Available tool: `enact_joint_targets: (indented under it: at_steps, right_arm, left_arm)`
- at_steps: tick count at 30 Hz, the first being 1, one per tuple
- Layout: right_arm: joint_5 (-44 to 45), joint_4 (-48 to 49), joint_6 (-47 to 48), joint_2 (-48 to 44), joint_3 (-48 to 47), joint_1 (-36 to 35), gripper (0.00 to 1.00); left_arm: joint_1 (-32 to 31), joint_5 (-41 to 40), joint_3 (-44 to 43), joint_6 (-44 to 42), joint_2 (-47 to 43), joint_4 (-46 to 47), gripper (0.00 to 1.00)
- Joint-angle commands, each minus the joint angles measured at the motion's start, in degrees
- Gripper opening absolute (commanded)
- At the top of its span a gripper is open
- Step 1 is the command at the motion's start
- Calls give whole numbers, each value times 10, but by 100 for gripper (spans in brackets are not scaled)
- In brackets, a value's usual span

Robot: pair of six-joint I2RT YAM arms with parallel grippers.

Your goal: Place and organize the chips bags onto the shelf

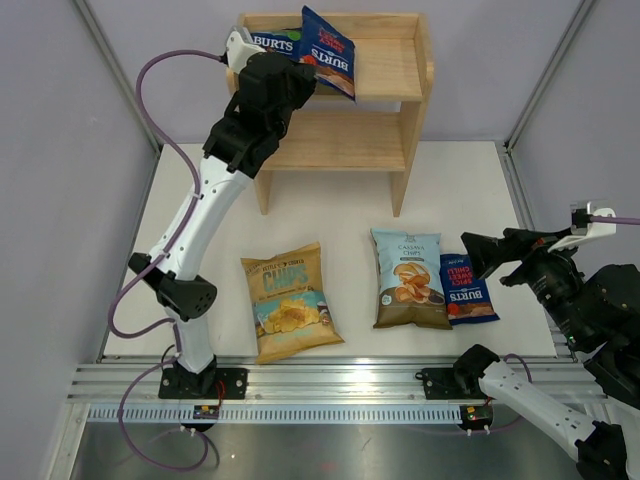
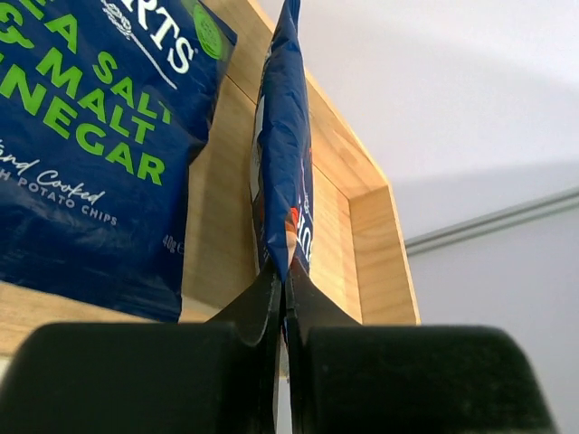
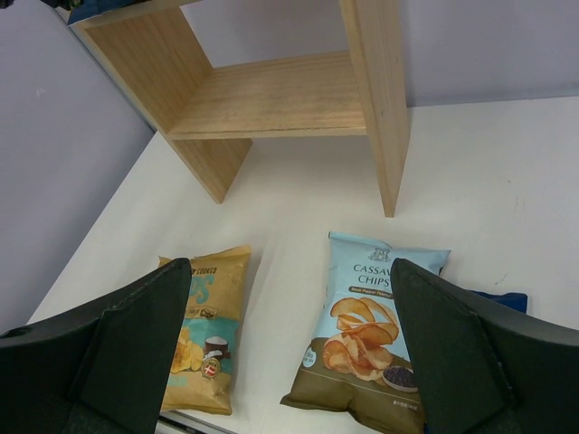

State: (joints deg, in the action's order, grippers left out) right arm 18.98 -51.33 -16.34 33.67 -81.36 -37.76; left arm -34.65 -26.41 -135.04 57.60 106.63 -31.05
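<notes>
My left gripper [image 1: 312, 72] reaches up to the top tier of the light-wood shelf [image 1: 345, 140] and is shut on the bottom edge of a dark-blue Burts bag [image 1: 330, 52], which it holds upright and edge-on [image 2: 285, 154]. A second Burts bag [image 1: 272, 42] stands at the left of that tier. On the table lie a tan-yellow Chips bag [image 1: 288, 300], a light-blue and brown cassava bag [image 1: 408, 278] and a third Burts bag [image 1: 467, 290]. My right gripper [image 1: 480, 255] hovers open to the right of these, with nothing between its fingers [image 3: 136, 344].
The shelf's lower tier [image 3: 271, 99] is bare wood. An aluminium rail [image 1: 330, 385] runs along the table's near edge, by the arm bases. Grey walls close in the left, right and back sides.
</notes>
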Motion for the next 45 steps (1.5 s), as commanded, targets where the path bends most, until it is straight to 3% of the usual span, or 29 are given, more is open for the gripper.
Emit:
enact_joint_targets:
  at_steps: [1,5,10,14,22,28,34,45]
  right_arm:
    - [12,1,4,-6,-13,0,99]
    - [11,2,5,-4,-13,0,99]
    - [13,-1,6,-4,-13,0,99]
    - [16,1,9,-4,-12,0,100]
    - [13,1,9,-4,-11,0,99]
    - [13,4,9,-4,-8,1,99]
    - [13,0,9,-4,-12,0,100]
    - [24,-6,9,13,-13,0,100]
  left_arm:
    - [0,-44,-26,31,19,25,0]
    - [-3,-51,-9,47,22,44,0]
    - [-3,-34,-72,51,67,23,0]
    - [-2,-6,-74,45,74,29,3]
    - [8,-7,-58,37,52,15,23]
    - [22,11,-92,8,43,-8,32]
    - [49,45,-84,1,36,-28,52]
    - [56,72,-88,-70,9,-34,63]
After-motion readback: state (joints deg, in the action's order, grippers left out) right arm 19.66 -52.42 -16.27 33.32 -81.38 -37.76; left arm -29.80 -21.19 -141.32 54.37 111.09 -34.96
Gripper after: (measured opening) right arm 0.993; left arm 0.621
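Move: The sweet spicy bag stands tipped on edge on the top shelf, its near end at the left hand's closed fingertips and its middle about 7 cm ahead, 3 cm to the right and 1 cm up. The sea salt bag lies about 9 cm left and 6 cm ahead of that hand, and the shelf's right side wall some 21 cm right and 5 cm ahead, both roughly level with it. From the right hand the sweet spicy bag is about 38 cm ahead, 31 cm left and 8 cm higher. With its fingers still shut against the near end of the sweet spicy bag, the left hand pushes forward and down onto the top shelf, about 3.5 cm in and nearly 3 cm lower, edging some 2 cm to the right as it goes. There the fingers open to a bit over half, and the hand shifts about 4 cm left towards the sea salt bag, finally rising and drawing back a little with the spread fingertips at the near end of the sweet spicy bag. ##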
